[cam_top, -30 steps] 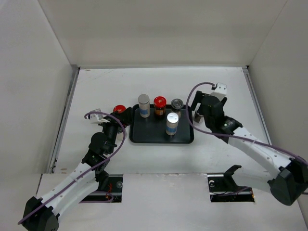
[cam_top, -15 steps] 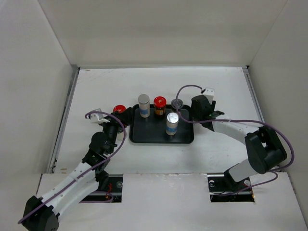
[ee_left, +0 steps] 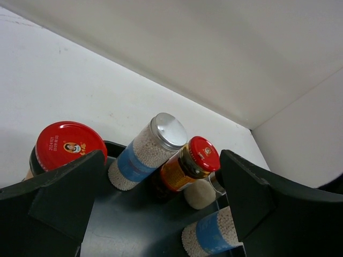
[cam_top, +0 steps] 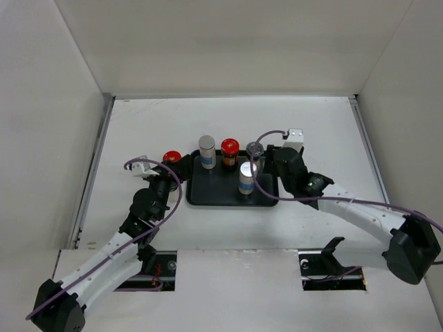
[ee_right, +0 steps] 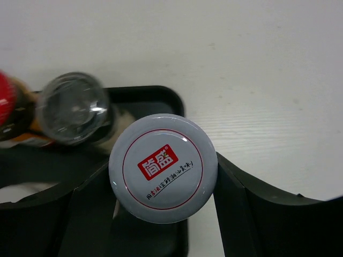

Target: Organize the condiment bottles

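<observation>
A black tray (cam_top: 220, 196) holds several condiment bottles: a silver-lidded, blue-labelled jar (cam_top: 207, 152), a red-lidded jar (cam_top: 230, 152), a clear-topped shaker (cam_top: 255, 149) and another blue-labelled jar (cam_top: 247, 178). A second red-lidded jar (cam_top: 171, 158) stands just off the tray's left edge, partly behind one finger of my left gripper (cam_top: 177, 167). That left gripper (ee_left: 162, 160) is open at the tray's left edge. My right gripper (ee_right: 163, 166) is shut on a white-lidded jar (ee_right: 163, 167) above the tray's right rim (ee_right: 179, 101). Its body is hidden by the lid.
White walls (cam_top: 52, 124) enclose the table on three sides. Purple cables (cam_top: 266, 133) loop off both wrists. Two dark cut-outs (cam_top: 331, 271) sit at the near edge by the arm bases.
My right arm swung left to the tray's right edge and its jaws narrowed onto the white-lidded jar. The left arm and the bottles on the tray have not moved.
</observation>
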{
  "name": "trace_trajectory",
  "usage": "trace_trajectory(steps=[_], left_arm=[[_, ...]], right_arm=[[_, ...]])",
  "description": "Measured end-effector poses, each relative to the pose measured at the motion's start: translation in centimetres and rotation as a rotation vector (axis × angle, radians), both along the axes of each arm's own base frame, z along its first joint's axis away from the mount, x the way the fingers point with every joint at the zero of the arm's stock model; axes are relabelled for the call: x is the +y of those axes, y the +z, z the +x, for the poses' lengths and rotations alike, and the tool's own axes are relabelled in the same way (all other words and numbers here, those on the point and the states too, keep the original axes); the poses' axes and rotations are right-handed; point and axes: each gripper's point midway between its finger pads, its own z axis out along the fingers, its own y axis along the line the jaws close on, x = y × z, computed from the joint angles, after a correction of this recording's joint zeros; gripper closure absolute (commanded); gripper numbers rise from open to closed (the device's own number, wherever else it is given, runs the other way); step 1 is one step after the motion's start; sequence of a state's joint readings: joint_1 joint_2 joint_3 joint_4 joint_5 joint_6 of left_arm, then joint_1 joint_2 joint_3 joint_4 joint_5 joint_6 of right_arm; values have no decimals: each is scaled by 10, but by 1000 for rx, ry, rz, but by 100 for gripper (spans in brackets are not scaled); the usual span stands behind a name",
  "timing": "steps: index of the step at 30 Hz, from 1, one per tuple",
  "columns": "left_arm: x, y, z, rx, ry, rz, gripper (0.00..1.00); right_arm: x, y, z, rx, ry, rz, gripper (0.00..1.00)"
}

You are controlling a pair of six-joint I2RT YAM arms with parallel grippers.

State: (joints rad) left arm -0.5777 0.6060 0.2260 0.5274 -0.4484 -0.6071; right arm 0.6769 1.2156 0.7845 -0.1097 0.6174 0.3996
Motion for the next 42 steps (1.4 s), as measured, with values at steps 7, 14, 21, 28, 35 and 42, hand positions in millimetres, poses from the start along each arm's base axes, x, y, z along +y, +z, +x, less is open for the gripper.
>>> trace_trajectory(steps=[7,14,21,28,35,42], left_arm=[[4,-22,6,107,38,55,11],[20,1,10,166,126,79,9],[47,-6,17,270,248,143,7],[63,-31,31,428,319,248,7],[53,-23,45,485,297,349,10],[44,-35,65,584,281,461,13]], right_arm=[[43,-17,-25,49,129,34,51],[31,-67,-42,151,122,-34,45],[38,-76,-45,154,131,-20,19],[37,-32,-43,43,136,67,8],[13,8,-53,-99,101,177,8],[5,4,-58,-116,101,180,5]])
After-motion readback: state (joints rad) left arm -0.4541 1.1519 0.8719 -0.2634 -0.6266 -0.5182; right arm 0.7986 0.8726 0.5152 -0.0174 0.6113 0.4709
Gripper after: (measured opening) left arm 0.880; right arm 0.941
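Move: The spot for the white-lidded bottle I hold in my right hand is on the tray's right side, about 5 cm back, 4 cm left and some 15 cm below. Next to that spot stand the dark-lidded shaker (6 cm ahead, 8 left of the hand) and the blue-label bottle (3 back, 11 left). My left hand has the red-lidded jar about 8 cm ahead, 2 left and 17 below; the dark-lidded bottle is 2 back, 4 left, the tall bottle 13 ahead, 8 right. With my right hand I carry the held bottle left and back and lower it about 8 cm onto the tray, open the fingers to let go, then lift straight off to the starting height. My open left hand swings left, then forward over towards the red-lidded jar, sinking a little, tipping some 30 degrees down and rolling its left side up; it doesn't touch the jar. ##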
